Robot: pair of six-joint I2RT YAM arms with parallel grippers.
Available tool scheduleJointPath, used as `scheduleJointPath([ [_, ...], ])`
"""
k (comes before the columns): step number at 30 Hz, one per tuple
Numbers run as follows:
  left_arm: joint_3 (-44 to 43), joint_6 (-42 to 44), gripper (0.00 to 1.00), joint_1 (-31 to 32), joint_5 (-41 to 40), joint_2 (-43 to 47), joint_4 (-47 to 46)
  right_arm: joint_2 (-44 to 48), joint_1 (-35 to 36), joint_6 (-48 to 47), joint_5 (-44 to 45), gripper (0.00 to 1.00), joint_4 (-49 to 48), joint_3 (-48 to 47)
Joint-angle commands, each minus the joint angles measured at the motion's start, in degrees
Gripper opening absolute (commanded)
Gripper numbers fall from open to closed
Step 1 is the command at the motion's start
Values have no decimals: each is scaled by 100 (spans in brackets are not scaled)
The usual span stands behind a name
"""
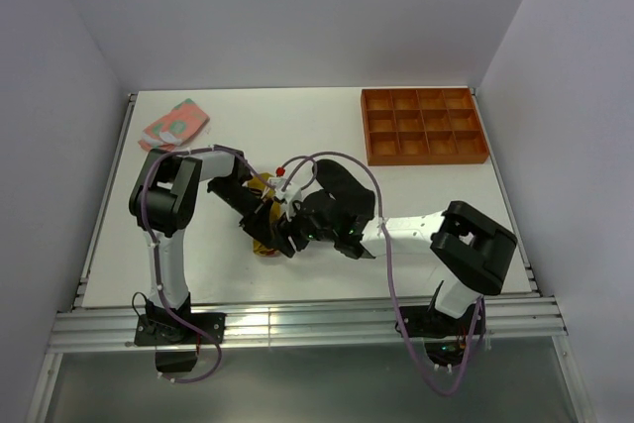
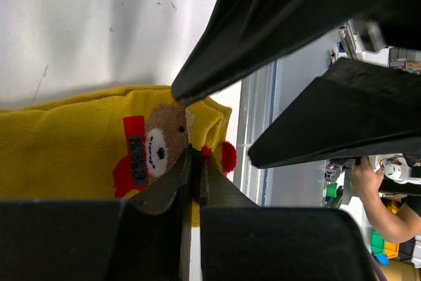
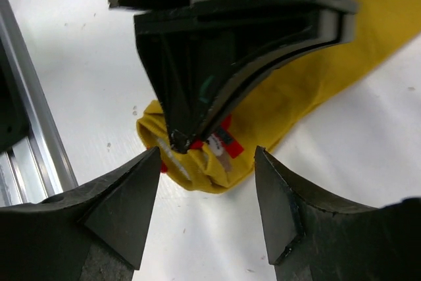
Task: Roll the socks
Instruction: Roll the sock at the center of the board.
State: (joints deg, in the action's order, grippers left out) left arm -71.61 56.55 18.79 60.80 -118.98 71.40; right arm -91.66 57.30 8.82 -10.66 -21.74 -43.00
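The mustard-yellow sock [image 3: 309,77] lies on the white table, its near end folded over, with a bear patch and red tag [image 2: 148,153] showing. My left gripper [image 2: 196,154] is shut on the edge of that folded end, also seen in the right wrist view [image 3: 179,139]. My right gripper [image 3: 207,162] is open, one fingertip on each side of the folded end, not touching it. From above, both grippers meet at mid-table [image 1: 282,225] and hide most of the yellow sock [image 1: 263,247]. A black sock [image 1: 342,185] lies just behind the right wrist. The pink sock with green patches [image 1: 175,124] is at the far left.
An orange tray with square compartments [image 1: 423,126] stands at the far right. The table's metal front rail [image 3: 39,143] runs close to the sock's folded end. Walls enclose the table on three sides.
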Motion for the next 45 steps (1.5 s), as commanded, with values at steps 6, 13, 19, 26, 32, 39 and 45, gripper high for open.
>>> scheduleJointPath([
  [6, -46, 163, 1, -15, 249, -55, 32, -203, 177, -65, -235, 63, -577, 108],
  [13, -28, 58, 1, -15, 266, -12, -29, -265, 185, -56, -183, 54, -647, 196],
  [19, -63, -4, 1, -15, 249, -29, -64, -309, 185, -38, -191, 52, -709, 310],
  [26, -63, -109, 1, -15, 249, -11, -126, -432, 185, -56, -209, 49, -683, 302],
  [32, -63, -171, 1, -15, 240, -11, -179, -379, 185, -21, -104, 43, -779, 442],
  [39, -11, -338, 1, -15, 205, 67, -354, -440, 194, 14, -112, 32, -771, 390],
  [45, 77, -741, 3, -15, 135, 269, -732, -502, 185, 172, 28, 11, -561, 284],
])
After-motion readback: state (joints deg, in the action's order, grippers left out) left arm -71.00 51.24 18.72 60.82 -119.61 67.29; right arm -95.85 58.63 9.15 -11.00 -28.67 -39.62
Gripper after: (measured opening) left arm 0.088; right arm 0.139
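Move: The yellow sock's near end, the bear-patch end, lies just under the right hand: about 1 cm back, 1 cm to its left and 3 cm below. The left fingertips, already shut on that end, are some 2 cm to the right hand's left and 3 cm lower. The sock's far end is roughly 17 cm ahead and 7 cm left; the black sock's middle is 14 cm ahead and 15 cm right. From the left hand, the near end is 1 cm back, 1 cm right and 1 cm below. The yellow sock's near end, still pinched by the left fingers, gets a second grip: the right hand sinks about 3 cm onto it, easing a little over 1 cm back towards its base with hardly any wrist turn. Its fingers, well apart at first, narrow on the way down and pinch the cloth right beside the left fingertips. The left hand stays in place and keeps its hold. ##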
